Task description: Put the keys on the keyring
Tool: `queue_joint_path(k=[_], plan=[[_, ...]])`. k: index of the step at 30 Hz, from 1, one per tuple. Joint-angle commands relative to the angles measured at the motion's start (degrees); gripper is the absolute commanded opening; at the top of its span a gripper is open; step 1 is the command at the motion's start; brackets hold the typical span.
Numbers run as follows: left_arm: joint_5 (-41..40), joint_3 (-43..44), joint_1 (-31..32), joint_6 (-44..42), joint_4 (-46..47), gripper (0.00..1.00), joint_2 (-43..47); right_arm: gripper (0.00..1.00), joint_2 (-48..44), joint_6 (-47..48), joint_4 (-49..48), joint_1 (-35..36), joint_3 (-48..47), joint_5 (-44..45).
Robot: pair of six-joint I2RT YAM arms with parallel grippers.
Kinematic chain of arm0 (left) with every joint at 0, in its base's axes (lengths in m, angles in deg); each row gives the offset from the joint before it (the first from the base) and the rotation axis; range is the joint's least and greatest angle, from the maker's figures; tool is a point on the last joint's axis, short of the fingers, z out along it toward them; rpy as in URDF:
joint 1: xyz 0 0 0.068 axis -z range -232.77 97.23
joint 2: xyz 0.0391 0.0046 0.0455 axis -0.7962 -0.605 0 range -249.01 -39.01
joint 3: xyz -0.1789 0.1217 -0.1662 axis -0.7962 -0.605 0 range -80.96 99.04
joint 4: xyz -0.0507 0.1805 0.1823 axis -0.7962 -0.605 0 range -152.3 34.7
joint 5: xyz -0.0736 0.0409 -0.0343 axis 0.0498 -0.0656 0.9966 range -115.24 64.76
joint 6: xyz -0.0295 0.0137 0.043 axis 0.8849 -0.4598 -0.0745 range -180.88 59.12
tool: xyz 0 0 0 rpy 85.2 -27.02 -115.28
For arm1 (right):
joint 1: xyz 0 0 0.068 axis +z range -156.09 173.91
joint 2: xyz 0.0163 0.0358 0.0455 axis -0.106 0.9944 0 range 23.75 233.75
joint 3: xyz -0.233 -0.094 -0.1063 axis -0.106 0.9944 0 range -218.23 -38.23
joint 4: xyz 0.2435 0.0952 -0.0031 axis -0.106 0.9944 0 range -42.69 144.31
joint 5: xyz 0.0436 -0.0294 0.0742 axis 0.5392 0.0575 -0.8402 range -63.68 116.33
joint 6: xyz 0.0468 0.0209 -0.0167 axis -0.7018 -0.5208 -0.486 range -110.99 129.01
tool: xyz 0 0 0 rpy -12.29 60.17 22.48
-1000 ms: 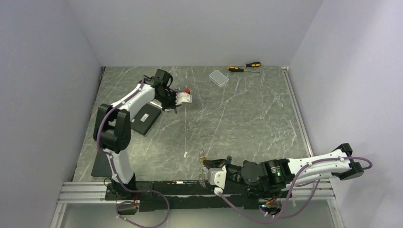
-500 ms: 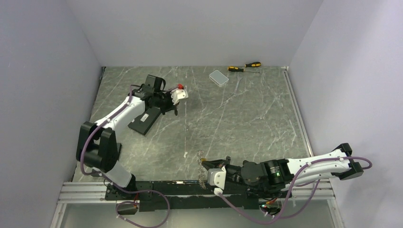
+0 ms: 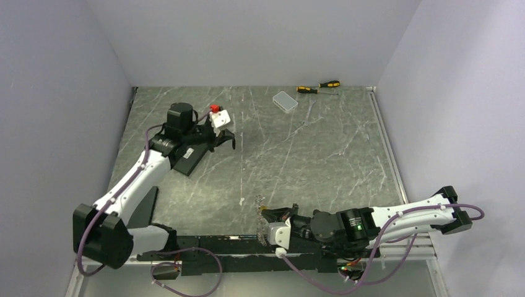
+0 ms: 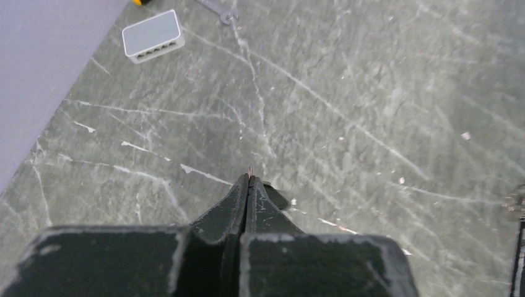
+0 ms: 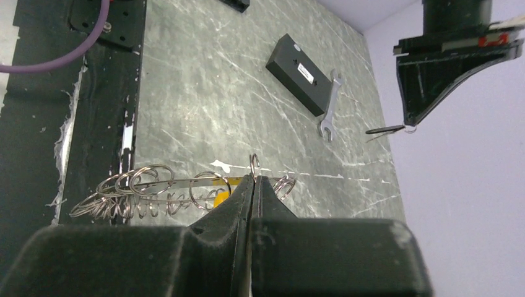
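The keyring (image 5: 148, 185) is a thin wire strung with several small rings. It sits at the table's near edge (image 3: 260, 207), pinched in my shut right gripper (image 5: 252, 179) (image 3: 266, 213), with its hooked end poking up past the tips. A yellow-headed key (image 5: 218, 197) hangs on it. My left gripper (image 3: 227, 144) (image 4: 249, 178) is held above the back left of the table, shut on a thin dark key (image 5: 385, 129) by its small ring. Only a sliver of that key shows in the left wrist view. A tiny pale worn mark on the table top lies near the keyring.
A flat black block (image 3: 189, 158) (image 5: 301, 73) lies under the left arm, with a silver spanner (image 5: 330, 114) beside it. A white box (image 3: 285, 101) (image 4: 153, 36) and two yellow-and-black screwdrivers (image 3: 319, 86) sit at the back wall. The black base rail (image 3: 204, 244) runs along the front.
The left arm has swung out and raised its elbow to the left. Its gripper has turned and risen, still shut. The right arm has barely moved.
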Motion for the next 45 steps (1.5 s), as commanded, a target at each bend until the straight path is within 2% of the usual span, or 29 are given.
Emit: queue_joint_path(k=[1, 3, 6, 9, 11, 14, 27, 39, 45], plan=[[4.2, -4.4, 0.1, 10.0, 9.7, 0.00, 8.1, 0.00, 1.0, 1.8, -0.1, -0.5, -4.7, 0.2], [3.5, -7.6, 0.3, 16.8, 15.3, 0.00, 11.2, 0.00, 2.2, 2.4, 1.1, -1.3, -6.1, -0.6], [3.8, -10.7, 0.5, 23.9, 18.7, 0.00, 14.4, 0.00, 4.5, 3.2, 2.8, -2.7, -8.1, -1.3], [3.5, -11.1, 1.2, 29.8, 16.5, 0.00, 16.2, 0.00, 6.3, 3.7, 4.5, -4.2, -9.7, -2.3], [3.0, -10.8, 2.1, 29.8, 12.6, 0.00, 17.5, 0.00, 7.3, 4.0, 5.4, -4.9, -10.5, -2.7], [3.6, -10.8, 3.5, 28.7, 8.7, 0.00, 19.2, 0.00, 8.3, 4.5, 7.0, -5.7, -11.6, -3.3], [11.2, -17.2, 6.4, 20.8, 12.1, 0.00, 22.5, 0.00, 10.9, 3.3, 12.2, -13.3, -18.7, -18.7], [9.5, -22.6, 10.0, 11.7, 15.3, 0.00, 26.9, 0.00, 12.9, 2.4, 19.5, -22.2, -23.8, -31.7], [11.9, -22.8, 11.6, 5.7, 14.3, 0.00, 27.2, 0.00, 13.5, 2.6, 22.3, -25.4, -25.4, -36.3]])
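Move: Back from the left hand, which pinches the keys, the keyring held in the right fingers lies some 28 cm back, 10 cm to its right and a few centimetres lower. On the table about 20 cm below, the black box is about 19 cm to its left and nearly level with it, the white scrap 14 cm back and 3 cm right. From the right hand, the keys are roughly 23 cm ahead and 10 cm left at nearly its height, the white scrap 12 cm ahead and 8 cm left. Drawing back about 14 cm towards the keyring, the left hand arches up some 5 cm and sinks again, drifting a little right, as its wrist swings clockwise; its shut fingers keep the keys pinched. The right hand brings the keyring about 4 cm forward to meet them, slightly up and left, rolling its left side down some 15 degrees, grip unchanged. ##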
